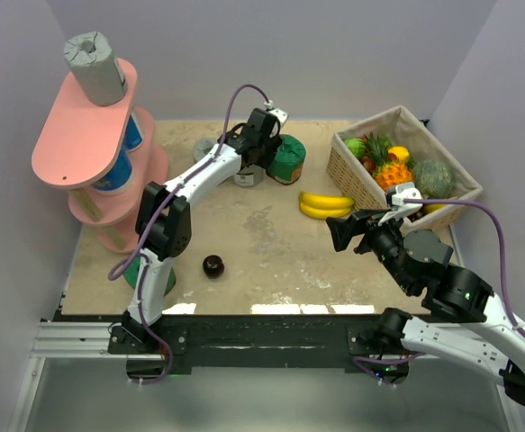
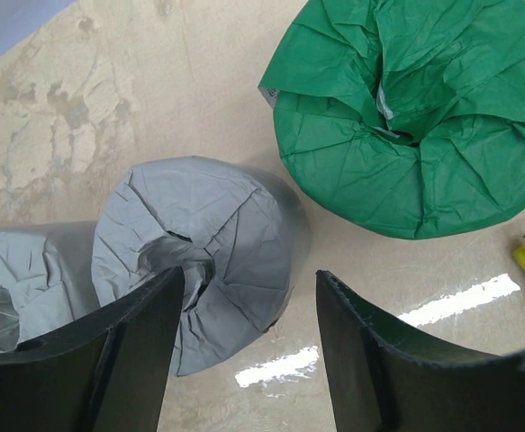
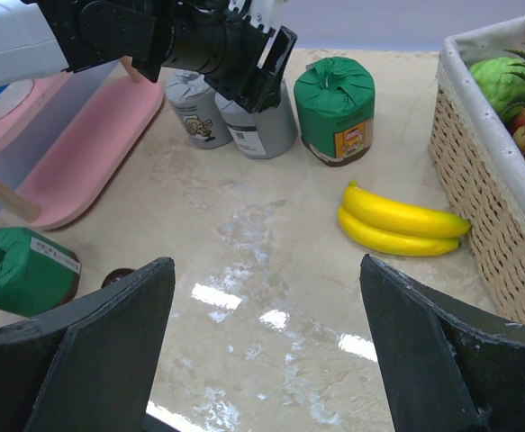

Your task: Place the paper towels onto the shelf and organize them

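My left gripper [image 1: 260,144] hangs open over two grey paper towels [image 1: 247,174] at the back of the table. In the left wrist view the nearer grey roll [image 2: 199,252] lies partly between the fingers [image 2: 136,360], not gripped, with the other grey roll [image 2: 19,279] at left and a green roll [image 2: 415,117] at upper right. The pink shelf [image 1: 73,144] stands at far left with a grey roll [image 1: 95,67] on top and white-and-blue rolls [image 1: 118,175] on its middle tier. Another green roll [image 3: 19,270] sits by the left arm's base. My right gripper [image 3: 267,342] is open and holds nothing.
A wicker basket [image 1: 357,175] of fruit stands at the back right. Bananas [image 1: 325,205] lie on the table beside it. A small dark ball [image 1: 212,265] rests near the left arm. Walls close in the table on the left, back and right.
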You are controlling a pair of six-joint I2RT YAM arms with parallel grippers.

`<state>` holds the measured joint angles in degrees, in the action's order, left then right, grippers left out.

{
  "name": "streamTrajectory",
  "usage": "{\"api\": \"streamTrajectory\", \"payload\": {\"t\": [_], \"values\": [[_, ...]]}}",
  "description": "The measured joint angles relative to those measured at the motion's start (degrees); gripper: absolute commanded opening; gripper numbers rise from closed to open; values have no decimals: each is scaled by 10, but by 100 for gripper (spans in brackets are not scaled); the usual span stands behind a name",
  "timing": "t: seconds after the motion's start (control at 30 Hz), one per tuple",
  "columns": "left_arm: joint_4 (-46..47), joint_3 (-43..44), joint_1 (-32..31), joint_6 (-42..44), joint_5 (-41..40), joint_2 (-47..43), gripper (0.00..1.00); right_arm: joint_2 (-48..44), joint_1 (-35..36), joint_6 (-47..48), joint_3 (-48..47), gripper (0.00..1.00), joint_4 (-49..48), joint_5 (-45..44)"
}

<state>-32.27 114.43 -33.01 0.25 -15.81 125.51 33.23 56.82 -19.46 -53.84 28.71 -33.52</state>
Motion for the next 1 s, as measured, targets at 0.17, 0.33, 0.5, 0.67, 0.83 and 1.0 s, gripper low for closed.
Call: {"api": "streamTrajectory", "payload": {"t": [0.17,0.33,0.5,0.67,0.83,1.0], "values": [[14,-1,0,14,-10,3,65,0,0,0,0,87,0,-1],[22,-8,0,22,-18,9,64,-1,0,0,0,87,2,-5],[28,-25,0,24,-20,14,62,-8,0,0,0,87,4,-6],[31,-30,1,24,-20,23,54,-8,0,0,0,87,4,-12],[42,-36,3,24,-19,23,44,-8,0,0,0,87,4,-15],[44,-37,3,24,-14,23,38,-8,0,0,0,87,4,-15]]}}
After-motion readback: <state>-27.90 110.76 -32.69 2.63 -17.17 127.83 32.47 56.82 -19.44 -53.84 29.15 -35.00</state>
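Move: The grey paper towel roll that the left hand goes for, the middle one of the far row, has its middle some 3 cm left and 1 cm ahead of this hand, about 7 cm below. The green roll is about 8 cm to the right and 2 cm ahead, the other grey roll about 12 cm left and 2 cm ahead; the bananas lie some 16 cm right and 7 cm back. From the right hand the middle grey roll is about 32 cm ahead, 19 cm left and 26 cm below. With its fingers over the right-hand side of the middle grey roll, the left hand eases about half a centimetre forward, then sinks some 3.5 cm, bringing its left finger down into the core opening and its right finger down outside the wall facing the green roll. At that depth it starts closing, from about two thirds open to about two fifths, narrowing on the right wall of the roll with almost no turn of the wrist. ##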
